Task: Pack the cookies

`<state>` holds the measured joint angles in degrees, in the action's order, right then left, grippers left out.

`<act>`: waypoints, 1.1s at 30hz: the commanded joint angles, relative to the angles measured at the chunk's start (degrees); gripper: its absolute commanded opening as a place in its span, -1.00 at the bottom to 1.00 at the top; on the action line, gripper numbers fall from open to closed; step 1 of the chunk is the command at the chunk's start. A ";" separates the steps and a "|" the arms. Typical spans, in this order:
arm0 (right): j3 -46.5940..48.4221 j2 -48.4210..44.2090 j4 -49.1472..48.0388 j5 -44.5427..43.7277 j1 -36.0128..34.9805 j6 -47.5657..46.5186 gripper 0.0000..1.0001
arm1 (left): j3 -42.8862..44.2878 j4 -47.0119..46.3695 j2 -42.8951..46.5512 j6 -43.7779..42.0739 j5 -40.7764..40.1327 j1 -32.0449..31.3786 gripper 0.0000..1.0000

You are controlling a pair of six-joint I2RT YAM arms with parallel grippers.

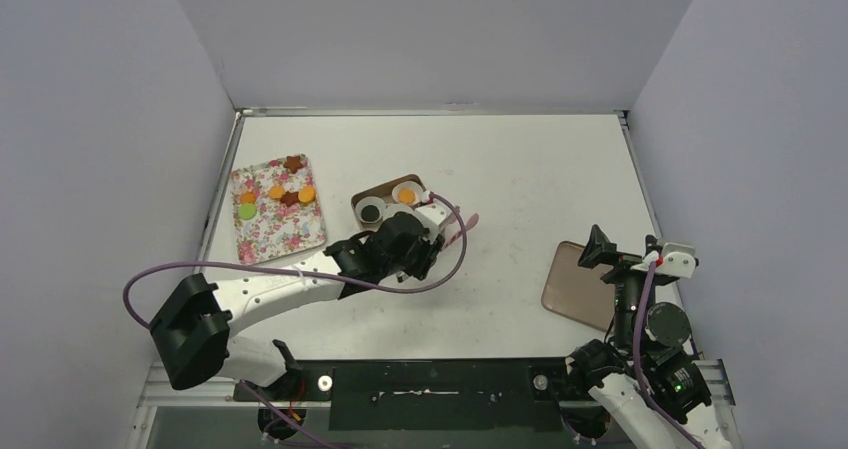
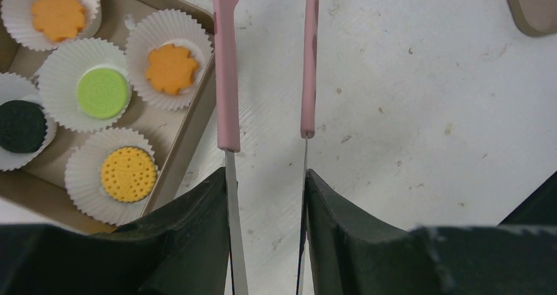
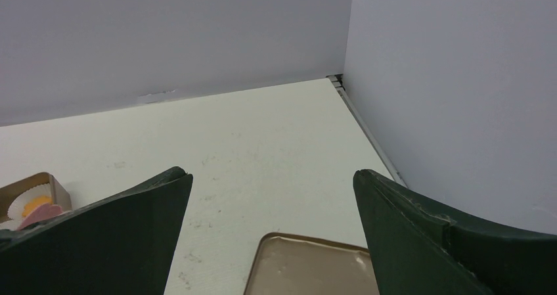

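Observation:
In the left wrist view, the brown box (image 2: 194, 114) holds white paper cups with cookies in them: two orange flowers (image 2: 171, 68), a green round (image 2: 102, 92), a dark round (image 2: 20, 125) and a yellow round (image 2: 129, 173). More cookies (image 1: 290, 197) lie on the floral tray (image 1: 275, 239). My left gripper (image 2: 265, 177) is shut on pink-tipped metal tongs (image 2: 228, 65), which hover over bare table just right of the box. The tongs' arms stand apart with nothing seen between them. My right gripper (image 3: 270, 177) is open and empty above the box lid (image 3: 309, 269).
Seen from above, the box (image 1: 384, 190) sits mid-table with the floral tray to its left. The brown lid (image 1: 572, 284) lies at the right, beside my right gripper (image 1: 625, 251). Grey walls close in the table on three sides.

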<state>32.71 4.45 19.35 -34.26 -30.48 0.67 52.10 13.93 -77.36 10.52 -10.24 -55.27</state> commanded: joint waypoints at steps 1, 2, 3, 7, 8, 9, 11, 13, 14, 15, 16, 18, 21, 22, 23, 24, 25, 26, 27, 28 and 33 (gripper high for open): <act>0.54 2.26 -0.92 0.05 -0.35 -0.23 1.00 | -3.38 -17.16 -2.13 1.59 0.38 -2.58 -0.23; 0.72 2.74 -0.90 0.11 -0.37 -0.21 1.00 | -4.52 -19.40 -2.93 1.60 0.39 -3.36 -0.23; 0.91 3.25 -0.83 0.22 -0.37 -0.18 1.00 | -5.29 -20.91 -3.98 1.49 0.10 -4.14 -0.22; 2.35 6.78 0.15 1.06 -0.46 0.12 1.00 | -6.76 -23.38 -8.19 1.21 -1.61 -5.60 -0.21; 2.86 7.93 0.73 1.40 -0.46 0.12 1.00 | -7.18 -24.01 -9.01 1.06 -2.29 -5.85 -0.21; 3.67 9.93 1.49 1.61 -0.46 0.28 1.00 | -7.52 -24.52 -9.72 0.89 -2.92 -6.05 -0.21; 5.65 12.94 3.28 1.42 -0.46 1.29 1.00 | -8.14 -25.23 -11.07 0.46 -4.14 -6.16 -0.18; 7.83 16.50 5.18 1.31 -0.46 3.42 1.00 | -8.92 -25.66 -12.50 0.09 -5.02 -6.17 -0.15; 8.94 18.40 6.11 1.35 -0.46 4.63 1.00 | -9.42 -25.94 -13.13 0.07 -5.13 -6.25 -0.13; 10.09 20.72 7.09 1.57 -0.46 5.87 1.00 | -10.06 -26.53 -13.62 0.15 -4.90 -6.26 -0.11; 11.41 23.00 8.40 2.08 -0.46 7.24 1.00 | -10.58 -27.09 -14.14 0.18 -4.43 -6.26 -0.08; 14.03 28.14 10.83 2.77 -0.46 10.60 1.00 | -11.27 -27.93 -14.91 0.41 -4.16 -6.76 -0.03; 16.48 34.16 13.14 4.77 -0.41 14.97 1.00 | -12.18 -29.17 -15.16 0.66 -4.67 -7.60 0.03; 16.70 35.89 13.47 5.57 -0.41 16.45 1.00 | -12.43 -29.56 -15.03 0.76 -4.77 -7.73 0.06; 16.76 37.40 13.83 6.30 -0.37 17.84 1.00 | -12.64 -29.92 -14.87 0.87 -4.84 -7.83 0.12; 16.77 38.88 14.32 6.78 -0.33 19.27 1.00 | -12.83 -30.03 -14.60 0.94 -4.99 -7.86 0.17; 16.71 40.45 14.84 6.95 -0.24 20.72 1.00 | -12.92 -30.00 -14.41 0.99 -5.17 -7.92 0.19; 16.69 41.86 15.42 7.05 -0.16 21.89 1.00 | -12.91 -29.91 -14.13 1.05 -5.26 -7.93 0.22; 16.61 43.34 15.90 7.32 0.07 23.13 1.00 | -12.98 -29.54 -13.71 1.07 -5.37 -7.93 0.25; 16.41 44.77 16.18 7.95 0.45 24.17 1.00 | -13.03 -29.23 -13.20 1.41 -5.59 -7.93 0.26; 14.92 51.73 15.73 17.69 8.20 28.03 1.00 | -13.89 -27.44 -7.29 3.12 -7.23 -7.88 0.52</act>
<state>47.83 52.99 34.92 -24.23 -28.05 23.40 38.48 -12.10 -90.80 11.79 -15.27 -63.02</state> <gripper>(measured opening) 0.999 0.718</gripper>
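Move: The left hand, holding the pink tongs, has the bare table spot for them about 2 cm back, 3 cm right and 12 cm below; the cookie box lies roughly 11 cm ahead and 7 cm left, the tan lid 4 cm back and 38 cm right. From the open right hand the lid is level fore and aft, some 4 cm right and 29 cm down, the box about 15 cm ahead and 40 cm left. Left sinks 10 cm and opens, lowering the tongs; right, open, tips down, going 12 cm down, forward-left, lidwards. ##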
